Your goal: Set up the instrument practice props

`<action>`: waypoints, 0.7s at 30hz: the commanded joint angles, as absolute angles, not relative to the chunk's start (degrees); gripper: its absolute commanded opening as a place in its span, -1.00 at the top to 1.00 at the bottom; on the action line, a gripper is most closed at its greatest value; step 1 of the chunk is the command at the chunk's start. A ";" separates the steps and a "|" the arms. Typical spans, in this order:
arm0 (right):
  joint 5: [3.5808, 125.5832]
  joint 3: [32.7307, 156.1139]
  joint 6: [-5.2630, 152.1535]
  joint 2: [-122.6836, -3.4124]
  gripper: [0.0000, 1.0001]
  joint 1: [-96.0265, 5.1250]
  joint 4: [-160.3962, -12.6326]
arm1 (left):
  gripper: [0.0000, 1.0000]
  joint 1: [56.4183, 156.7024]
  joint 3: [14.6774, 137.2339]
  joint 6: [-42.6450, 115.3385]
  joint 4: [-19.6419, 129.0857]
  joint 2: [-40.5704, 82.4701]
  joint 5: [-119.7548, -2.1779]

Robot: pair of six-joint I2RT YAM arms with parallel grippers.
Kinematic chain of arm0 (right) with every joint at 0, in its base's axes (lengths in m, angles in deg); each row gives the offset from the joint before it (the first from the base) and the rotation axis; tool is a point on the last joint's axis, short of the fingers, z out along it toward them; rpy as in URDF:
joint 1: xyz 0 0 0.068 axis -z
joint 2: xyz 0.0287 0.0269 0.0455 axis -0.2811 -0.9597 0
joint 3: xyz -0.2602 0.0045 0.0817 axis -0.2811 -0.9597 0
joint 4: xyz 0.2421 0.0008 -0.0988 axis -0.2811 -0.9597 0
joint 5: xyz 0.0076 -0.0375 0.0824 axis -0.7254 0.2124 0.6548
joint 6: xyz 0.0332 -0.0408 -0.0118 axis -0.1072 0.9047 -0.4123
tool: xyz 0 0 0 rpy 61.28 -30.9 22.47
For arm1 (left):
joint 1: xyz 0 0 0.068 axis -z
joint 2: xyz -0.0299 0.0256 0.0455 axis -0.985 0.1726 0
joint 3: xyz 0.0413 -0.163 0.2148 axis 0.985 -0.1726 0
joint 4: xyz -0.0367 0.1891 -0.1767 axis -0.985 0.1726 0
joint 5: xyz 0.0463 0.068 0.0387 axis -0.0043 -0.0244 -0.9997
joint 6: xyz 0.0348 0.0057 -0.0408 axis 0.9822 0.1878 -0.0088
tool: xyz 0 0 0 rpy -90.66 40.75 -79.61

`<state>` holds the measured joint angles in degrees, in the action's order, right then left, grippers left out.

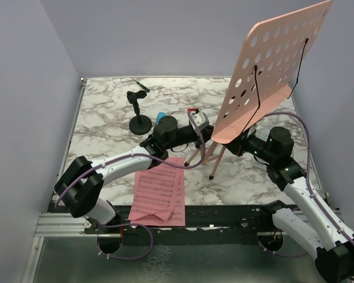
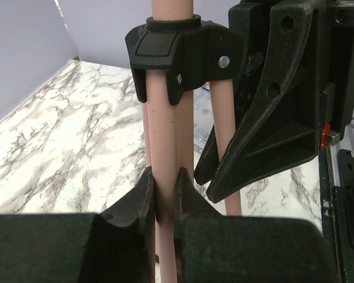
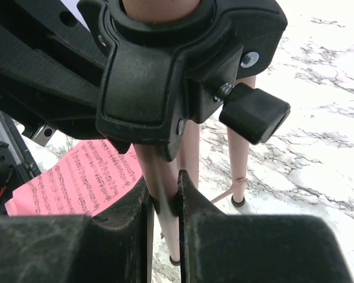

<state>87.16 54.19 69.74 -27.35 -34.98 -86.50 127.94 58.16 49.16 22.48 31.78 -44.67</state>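
Observation:
The salmon-pink music stand (image 1: 271, 65) stands on the marble table (image 1: 106, 118), its hole-punched desk tilted high at the right. My left gripper (image 1: 203, 134) reaches in from the left and is shut on one thin tripod leg (image 2: 163, 118) just below the black hub (image 2: 177, 47). My right gripper (image 1: 239, 144) comes from the right and is shut on another leg (image 3: 155, 168) under the same hub (image 3: 165, 71). The pink sheet-music pages (image 1: 159, 194) lie flat at the near edge and show behind the leg (image 3: 76, 183). A bit of the light-blue stick (image 1: 160, 116) peeks out behind my left wrist.
A small black stand on a round base (image 1: 139, 121) sits left of centre, with a dark pen (image 1: 143, 86) near the back wall. The hub's black knob (image 3: 253, 112) juts out beside my right fingers. The right gripper's black fingers (image 2: 271, 118) fill the right of the left wrist view.

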 commanded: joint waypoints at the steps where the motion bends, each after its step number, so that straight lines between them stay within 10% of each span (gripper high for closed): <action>1: 88.81 55.25 67.38 -28.29 0.99 -35.50 -91.41 | 1.00 128.16 53.73 52.10 22.28 28.52 -47.30; 5: 89.89 54.40 67.18 -27.18 0.96 -35.48 -89.74 | 1.00 128.17 51.26 51.56 22.20 27.24 -47.37; 14: 92.08 52.79 66.86 -24.41 -0.16 -35.53 -86.45 | 1.00 128.21 49.51 51.90 22.11 25.59 -47.16; 21: 91.29 51.72 66.90 -20.12 -0.56 -35.48 -82.85 | 1.00 128.16 48.48 51.99 22.11 24.59 -47.50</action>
<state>90.92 52.74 67.29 -22.52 -35.70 -85.86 128.44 50.13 51.00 19.55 25.75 -46.79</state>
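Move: The left gripper is already shut on one music-stand leg and the right on another, so each hand's target lies at its finger pads. The black leg collar is about 6 cm above the left hand, 1 cm right; the stand's pink desk is roughly 30 cm above, 6 cm right and 3 cm farther out. The sheet music lies some 11 cm back, 19 cm left and 22 cm below the left hand. From the right hand the collar is about 5 cm up, 1 cm ahead and 1 cm left. Keep the left gripper shut on its leg below the black collar and ease the stand left and back, about 3 cm in all, sinking slightly. Let the right gripper follow left and back at first, still gripping, then open it wide to release its leg and draw it farther back and up, about 3 cm from where it began. ##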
